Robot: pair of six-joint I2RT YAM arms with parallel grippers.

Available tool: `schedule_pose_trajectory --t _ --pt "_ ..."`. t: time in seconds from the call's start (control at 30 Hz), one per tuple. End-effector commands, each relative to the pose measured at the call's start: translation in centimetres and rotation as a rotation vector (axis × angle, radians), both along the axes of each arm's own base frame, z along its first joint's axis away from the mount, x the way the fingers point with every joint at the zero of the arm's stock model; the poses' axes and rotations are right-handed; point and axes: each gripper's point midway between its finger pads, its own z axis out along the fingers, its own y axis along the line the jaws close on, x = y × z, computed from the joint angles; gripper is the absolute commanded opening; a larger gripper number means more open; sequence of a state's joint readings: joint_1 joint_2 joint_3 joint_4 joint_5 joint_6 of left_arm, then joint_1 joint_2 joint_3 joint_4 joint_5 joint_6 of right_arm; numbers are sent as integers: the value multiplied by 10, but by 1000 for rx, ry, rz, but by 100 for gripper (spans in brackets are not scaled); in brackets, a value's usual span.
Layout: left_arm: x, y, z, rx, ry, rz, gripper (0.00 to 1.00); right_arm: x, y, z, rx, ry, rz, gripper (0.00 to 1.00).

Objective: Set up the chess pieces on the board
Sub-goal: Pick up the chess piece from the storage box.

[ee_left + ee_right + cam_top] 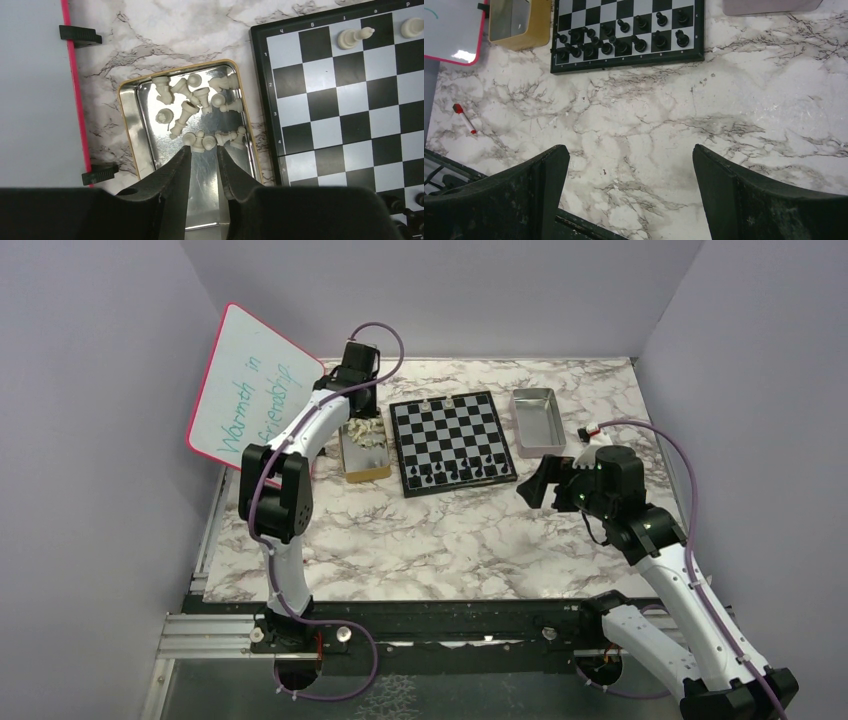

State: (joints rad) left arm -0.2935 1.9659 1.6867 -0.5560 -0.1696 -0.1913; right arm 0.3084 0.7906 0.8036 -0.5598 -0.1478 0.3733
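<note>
The board [455, 440] lies at the back middle of the table, with black chess pieces [460, 470] standing along its near rows and two pale ones [354, 37] at its far edge. Several whitish pieces [195, 100] lie jumbled in a gold-rimmed metal tray [127, 125] left of the board. My left gripper [204, 148] hangs over that tray with its jaws narrowed to a small gap. A pale pawn [199, 142] lies well below the fingertips, not clamped. My right gripper [630, 150] stands wide open over bare marble, right of and nearer than the board.
A pink-framed whiteboard [250, 390] leans at the back left, close to the left arm. A second, empty metal tray [537, 420] lies right of the board. A red-capped marker [590, 430] lies at the front left of the table. Walls enclose the table on three sides.
</note>
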Motion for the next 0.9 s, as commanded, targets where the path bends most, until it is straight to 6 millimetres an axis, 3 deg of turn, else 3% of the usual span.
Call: schedule_pose_trajectory --t 0.0,0.4,0.87 --pt "4 6 -22 6 36 36 26 1 3 6 15 -41 22 100" --pt "1 12 -73 46 135 40 24 1 1 0 3 -30 11 100" --pt "3 12 -87 56 157 32 24 1 -1 -4 -5 -25 3 100"
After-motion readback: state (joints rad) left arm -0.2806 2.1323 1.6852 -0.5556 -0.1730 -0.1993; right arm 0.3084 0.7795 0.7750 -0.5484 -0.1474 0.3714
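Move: The pawn the left hand goes for lies about 12 cm below it, almost level fore and aft, and 1 cm to its left. Beyond that pawn, a long white piece lies 2 cm farther out and 2 cm left, and a crowned piece 2 cm out and 4 cm left. The chessboard's middle is some 18 cm right of the hand. From the right hand the pawn is roughly 23 cm ahead, 34 cm left and 19 cm below. The left hand sinks about 8 cm towards the pawn, tipping further down some 10 degrees, fingers staying partly open. ##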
